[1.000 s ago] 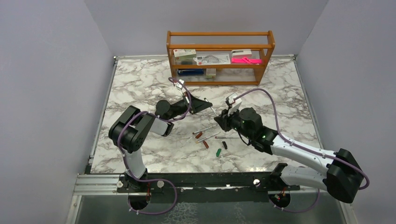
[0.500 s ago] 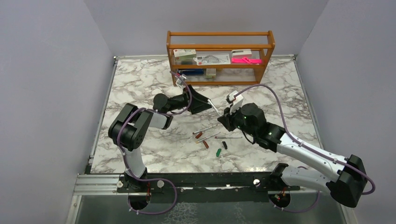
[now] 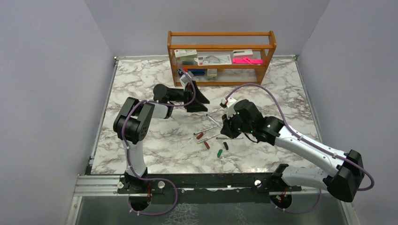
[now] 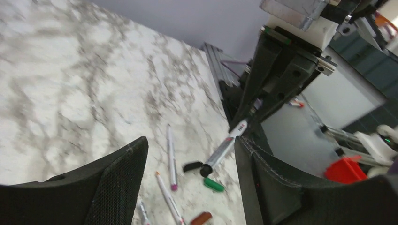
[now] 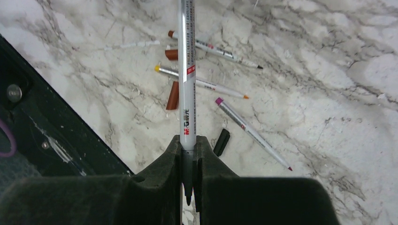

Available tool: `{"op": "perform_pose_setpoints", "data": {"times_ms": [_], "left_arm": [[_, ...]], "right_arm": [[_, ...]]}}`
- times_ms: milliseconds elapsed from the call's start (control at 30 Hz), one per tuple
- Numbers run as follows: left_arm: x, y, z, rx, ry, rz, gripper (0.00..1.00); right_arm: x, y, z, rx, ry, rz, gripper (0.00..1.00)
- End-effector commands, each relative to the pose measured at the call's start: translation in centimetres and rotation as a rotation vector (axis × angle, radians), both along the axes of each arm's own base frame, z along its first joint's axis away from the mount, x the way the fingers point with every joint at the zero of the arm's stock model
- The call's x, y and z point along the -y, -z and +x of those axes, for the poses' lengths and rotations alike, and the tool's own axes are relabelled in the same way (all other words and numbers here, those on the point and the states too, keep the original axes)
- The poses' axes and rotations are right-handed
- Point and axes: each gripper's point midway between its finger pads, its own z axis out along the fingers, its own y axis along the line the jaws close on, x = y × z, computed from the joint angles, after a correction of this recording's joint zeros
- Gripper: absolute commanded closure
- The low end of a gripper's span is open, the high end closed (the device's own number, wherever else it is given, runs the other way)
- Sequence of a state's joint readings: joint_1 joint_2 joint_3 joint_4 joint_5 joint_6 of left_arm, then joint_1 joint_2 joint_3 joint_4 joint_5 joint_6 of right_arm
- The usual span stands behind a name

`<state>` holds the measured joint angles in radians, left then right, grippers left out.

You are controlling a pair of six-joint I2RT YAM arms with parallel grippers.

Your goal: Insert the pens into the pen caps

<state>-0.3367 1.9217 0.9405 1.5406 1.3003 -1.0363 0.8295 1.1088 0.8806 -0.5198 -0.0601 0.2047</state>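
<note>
My right gripper [image 5: 188, 145] is shut on a silvery pen [image 5: 187, 79], gripped near its dark tip, with the barrel jutting out over the table. In the top view this gripper [image 3: 224, 124] hovers just above the pile. Three more pens [image 5: 213, 49] [image 5: 202, 83] [image 5: 251, 132] lie loose on the marble. Two red-brown pen caps [image 5: 173, 95] [image 5: 171, 55] and a black one [image 5: 222, 141] lie among them, and a green cap [image 3: 219, 152] sits nearest the arms. My left gripper [image 4: 190, 154] [image 3: 202, 103] is open and empty, back toward the shelf, facing the held pen [image 4: 224, 149].
A wooden shelf [image 3: 220, 56] stands at the table's far edge with boxes and a flat pink object [image 3: 247, 60] on it. A black rail [image 3: 206, 183] runs along the near edge. Grey walls close in left and right.
The left gripper opened and let go of the pen. The right gripper closed on that pen and swung down over the pile with it.
</note>
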Motion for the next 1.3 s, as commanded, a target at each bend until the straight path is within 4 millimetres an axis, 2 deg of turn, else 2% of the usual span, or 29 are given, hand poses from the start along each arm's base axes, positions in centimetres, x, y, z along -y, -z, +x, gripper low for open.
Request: {"op": "perform_pose_setpoints", "data": {"times_ms": [0,133,300,533,700,833,867,1000,1067,1100,1267], "left_arm": [[0.0,2.3,-5.2,0.172,0.262,0.082,0.31],[0.3,3.2,-7.5,0.199,0.356,0.111,0.35],[1.1,3.8,-10.6,0.229,0.467,0.127,0.37],[1.8,4.3,-9.6,0.161,0.464,0.142,0.40],[1.8,4.9,-9.8,0.155,0.478,0.150,0.53],[1.7,5.1,-10.1,0.156,0.490,0.155,0.56],[1.7,5.0,-10.2,0.161,0.491,0.154,0.55],[1.5,5.0,-10.5,0.192,0.488,0.142,0.39],[1.5,5.1,-10.5,0.187,0.489,0.144,0.35],[1.5,5.1,-10.5,0.185,0.489,0.144,0.36],[1.6,5.0,-10.4,0.178,0.489,0.146,0.61]], "right_arm": [[-0.3,1.4,-1.8,-0.114,-0.066,-0.045,0.99],[-0.3,1.8,-1.1,-0.127,-0.041,-0.076,0.99],[-0.7,0.8,-0.3,-0.098,-0.035,-0.075,0.99],[-1.1,-0.6,-0.5,-0.092,-0.064,-0.059,0.99],[-0.9,-1.3,-0.3,-0.069,-0.048,-0.040,0.99],[-0.8,-2.1,0.1,-0.044,-0.026,-0.037,0.99],[-0.7,-2.3,0.3,-0.037,-0.020,-0.036,0.99],[-0.4,-3.1,0.8,-0.009,0.004,-0.038,0.99],[-0.4,-3.4,0.8,-0.001,0.006,-0.033,0.99],[-0.4,-3.4,0.9,0.000,0.006,-0.035,0.99],[-0.5,-3.1,0.8,-0.004,-0.001,-0.035,0.99]]}}
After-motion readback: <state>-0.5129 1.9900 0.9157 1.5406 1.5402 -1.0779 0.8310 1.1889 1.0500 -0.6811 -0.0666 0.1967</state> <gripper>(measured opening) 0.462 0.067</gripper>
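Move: The left hand goes for the held pen, whose middle is about 8 cm back, 3 cm right and 4 cm below it; on the table, 21 cm below this hand, the orange-tipped pen lies 7 cm back and 1 cm right. From the right hand, which holds the pen's nib end, the left gripper is some 10 cm ahead, 7 cm left and 7 cm up; 15 cm below, the black cap is straight underneath and the purple pen 4 cm ahead and 4 cm right. The left hand swings back about 9 cm towards the body of the held pen, sinking some 5 cm and easing 3 cm right as its wrist turns about 20 degrees clockwise; its fingers come in around the pen and partly narrow without shutting. The right hand keeps its pinch on the nib end, dips about 3 cm and tips a little, then lifts back to about 2 cm above its start, carrying the pen up between the left fingers. ##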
